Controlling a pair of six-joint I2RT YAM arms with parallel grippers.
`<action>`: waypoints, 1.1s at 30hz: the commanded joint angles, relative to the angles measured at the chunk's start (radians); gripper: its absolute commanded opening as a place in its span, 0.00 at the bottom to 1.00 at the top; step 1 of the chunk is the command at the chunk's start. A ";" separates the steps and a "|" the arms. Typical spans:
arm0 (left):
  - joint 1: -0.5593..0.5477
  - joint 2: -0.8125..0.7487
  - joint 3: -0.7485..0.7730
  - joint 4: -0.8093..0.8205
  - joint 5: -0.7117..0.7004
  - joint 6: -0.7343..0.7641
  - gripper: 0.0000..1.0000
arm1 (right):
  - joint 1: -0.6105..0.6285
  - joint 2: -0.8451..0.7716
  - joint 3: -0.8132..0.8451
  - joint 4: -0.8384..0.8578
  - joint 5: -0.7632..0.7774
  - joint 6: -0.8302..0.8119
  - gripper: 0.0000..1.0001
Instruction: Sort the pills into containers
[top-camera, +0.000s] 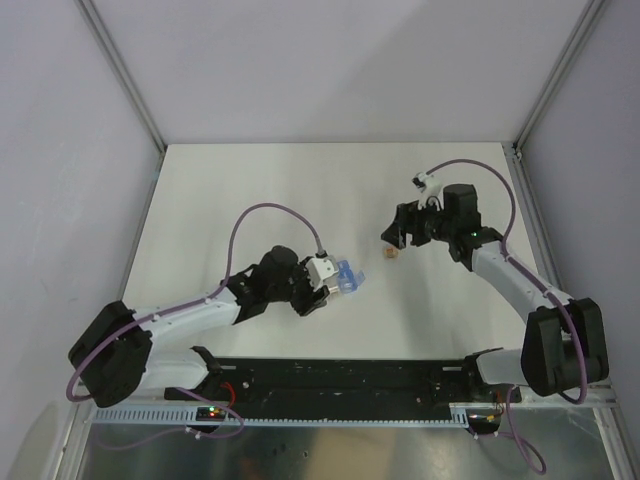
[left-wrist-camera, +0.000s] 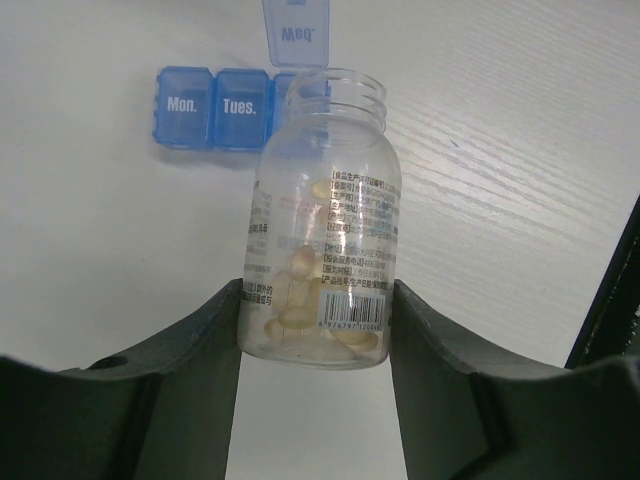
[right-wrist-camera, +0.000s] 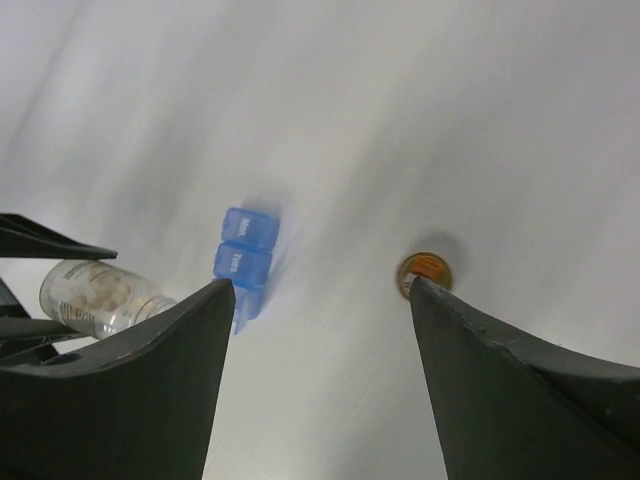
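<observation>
My left gripper (left-wrist-camera: 316, 300) is shut on the base of a clear plastic bottle (left-wrist-camera: 325, 190) with no cap on, its mouth pointing at the containers. Pale yellowish pills (left-wrist-camera: 300, 265) lie in its lower half. The containers (left-wrist-camera: 215, 108) are a blue strip marked Mon. and Tues., both lids shut; the third lid (left-wrist-camera: 296, 32), marked Wed, stands up. From above, the containers (top-camera: 346, 274) lie just right of the left gripper (top-camera: 322, 278). My right gripper (right-wrist-camera: 320, 285) is open and holds nothing. It hovers over bare table just behind a small round orange-and-gold cap (right-wrist-camera: 427, 270).
The cap (top-camera: 391, 254) lies on the white table just below the right gripper (top-camera: 402, 238). Grey walls with metal corner posts (top-camera: 120, 75) close in the table on three sides. A black rail (top-camera: 330, 375) runs along the near edge between the arm bases.
</observation>
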 joint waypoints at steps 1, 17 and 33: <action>-0.011 0.016 0.067 -0.019 -0.014 -0.029 0.00 | -0.057 -0.057 0.006 0.036 -0.022 -0.028 0.78; -0.010 0.075 0.134 -0.079 -0.050 -0.072 0.00 | -0.160 -0.102 0.006 0.024 -0.037 -0.072 0.99; -0.011 0.126 0.204 -0.181 -0.064 -0.068 0.00 | -0.163 -0.112 0.006 0.025 -0.030 -0.072 0.99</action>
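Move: From the left hand, which already holds the open bottle sloping down to the right, the pill box's Wed. compartment lies about 7 cm right, 3 cm ahead and 5 cm below. Its open lid is some 3 cm right of the compartment; the closed Tues. compartment is about 2 cm farther out than Wed. From the right hand, Wed. lies about 9 cm left, 7 cm back and 12 cm below; the orange cap is almost straight under it, roughly 1 cm right and 14 cm down. Still gripping the bottle by its base end, the left hand eases about 1 cm forward and tips the mouth down over the Wed. compartment by some 5 to 10 degrees. The empty right hand swings away from the pill box, about 5 cm right, 3 cm up and slightly forward, spreading its fingers to full width, then waits. ##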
